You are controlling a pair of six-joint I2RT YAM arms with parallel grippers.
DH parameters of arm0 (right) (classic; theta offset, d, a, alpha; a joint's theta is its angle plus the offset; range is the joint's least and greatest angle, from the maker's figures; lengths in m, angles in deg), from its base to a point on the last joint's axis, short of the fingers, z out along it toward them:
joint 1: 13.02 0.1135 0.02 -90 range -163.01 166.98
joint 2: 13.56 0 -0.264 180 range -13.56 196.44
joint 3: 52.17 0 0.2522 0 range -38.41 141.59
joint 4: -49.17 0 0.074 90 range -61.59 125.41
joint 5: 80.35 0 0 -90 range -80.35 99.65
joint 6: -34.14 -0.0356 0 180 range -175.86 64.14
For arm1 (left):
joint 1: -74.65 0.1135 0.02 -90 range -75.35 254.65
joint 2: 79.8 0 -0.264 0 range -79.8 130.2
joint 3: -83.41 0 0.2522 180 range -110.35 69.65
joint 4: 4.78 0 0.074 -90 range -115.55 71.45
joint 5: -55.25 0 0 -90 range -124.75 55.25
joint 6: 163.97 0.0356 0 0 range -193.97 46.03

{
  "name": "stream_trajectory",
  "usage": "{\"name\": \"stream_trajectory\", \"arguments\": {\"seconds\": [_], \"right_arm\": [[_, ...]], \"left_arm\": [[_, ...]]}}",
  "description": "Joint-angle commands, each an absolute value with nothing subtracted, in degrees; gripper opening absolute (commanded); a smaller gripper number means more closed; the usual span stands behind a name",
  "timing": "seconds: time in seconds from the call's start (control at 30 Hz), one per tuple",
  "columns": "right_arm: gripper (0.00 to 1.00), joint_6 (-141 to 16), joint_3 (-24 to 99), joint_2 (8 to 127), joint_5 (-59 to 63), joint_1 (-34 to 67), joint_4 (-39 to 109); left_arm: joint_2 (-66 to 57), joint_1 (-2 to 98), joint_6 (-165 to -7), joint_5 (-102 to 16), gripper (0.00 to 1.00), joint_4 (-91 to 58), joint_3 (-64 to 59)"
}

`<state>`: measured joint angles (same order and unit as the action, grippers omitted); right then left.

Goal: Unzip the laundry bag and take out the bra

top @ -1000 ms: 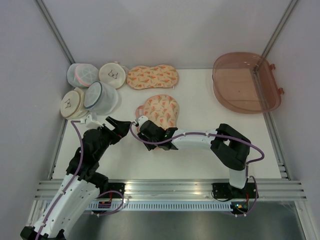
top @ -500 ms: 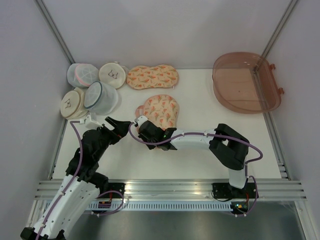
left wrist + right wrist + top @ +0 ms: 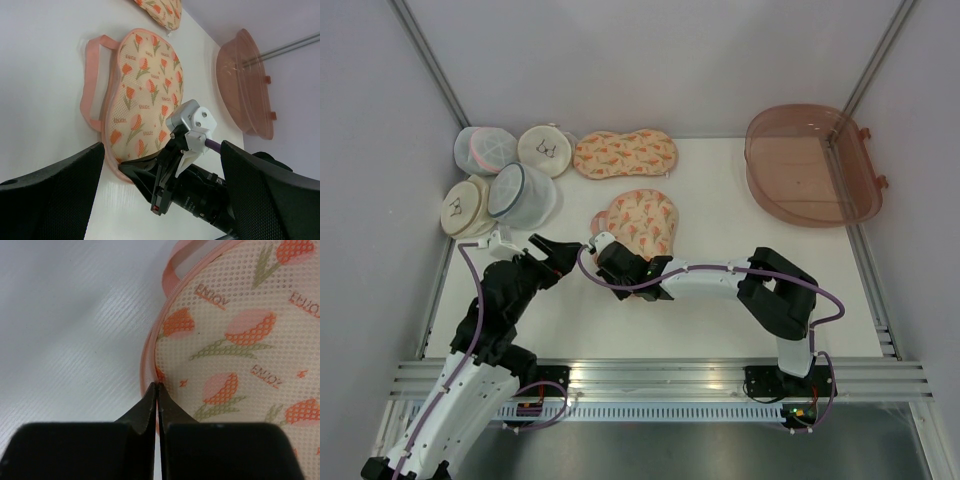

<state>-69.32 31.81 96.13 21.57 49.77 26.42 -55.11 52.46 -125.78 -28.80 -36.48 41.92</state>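
Observation:
The peach laundry bag (image 3: 640, 220) with orange print and pink zipper edging lies flat mid-table, also in the left wrist view (image 3: 145, 95) and the right wrist view (image 3: 240, 335). My right gripper (image 3: 594, 246) is at the bag's near-left edge, and its black fingertips (image 3: 158, 386) are shut together right against the pink edging (image 3: 150, 360). Whether anything is pinched between them I cannot tell. My left gripper (image 3: 552, 258) stands open just left of the right one, its wide-spread fingers (image 3: 55, 185) framing the right gripper (image 3: 125, 167). The bra is hidden.
A second peach printed bag (image 3: 625, 153) lies at the back. Several round mesh pouches (image 3: 505, 180) are clustered at the back left. A translucent pink tub (image 3: 810, 165) sits at the back right. A pink loop (image 3: 92, 80) sticks out from the bag's left side.
The right gripper's jaws have closed together at the bag's pink edge. Both arms have hardly shifted, and the left gripper stays wide open.

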Motion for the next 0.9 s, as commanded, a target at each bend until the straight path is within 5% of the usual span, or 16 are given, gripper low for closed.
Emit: {"name": "stream_trajectory", "arguments": {"seconds": [0.0,0.4,0.57,0.87], "right_arm": [[0.01,-69.3,32.6,95.2,23.6,50.0,26.8],[0.00,-77.2,22.3,73.0,45.8,49.0,28.8],[0.00,-94.1,19.8,67.7,63.6,46.2,17.6],[0.00,-124.9,10.9,61.2,72.5,40.8,0.4]], "left_arm": [[-55.7,52.7,-126.1,-27.9,0.99,-36.4,41.8],[-54.4,52.7,-126.0,-27.9,1.00,-35.9,41.8],[-52.6,52.7,-125.9,-29.0,0.99,-34.9,41.8],[-48.3,52.6,-126.1,-31.5,0.99,-32.6,41.0]]}}
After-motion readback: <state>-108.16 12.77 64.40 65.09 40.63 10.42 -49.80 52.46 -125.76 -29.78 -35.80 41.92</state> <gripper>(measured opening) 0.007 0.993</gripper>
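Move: The right fingers are shut on the left edge of the laundry bag's top flap. From there, the bag's middle lies about 9 cm right and 5 cm ahead, roughly level, and its pink handle about 9 cm straight ahead. The second patterned bag lies some 26 cm ahead and 6 cm right. From the left hand, the laundry bag's middle is about 13 cm right, 5 cm ahead and 17 cm below. Still pinching the top flap, the right hand rises, swings some 23 cm right over the bag, then sinks. ##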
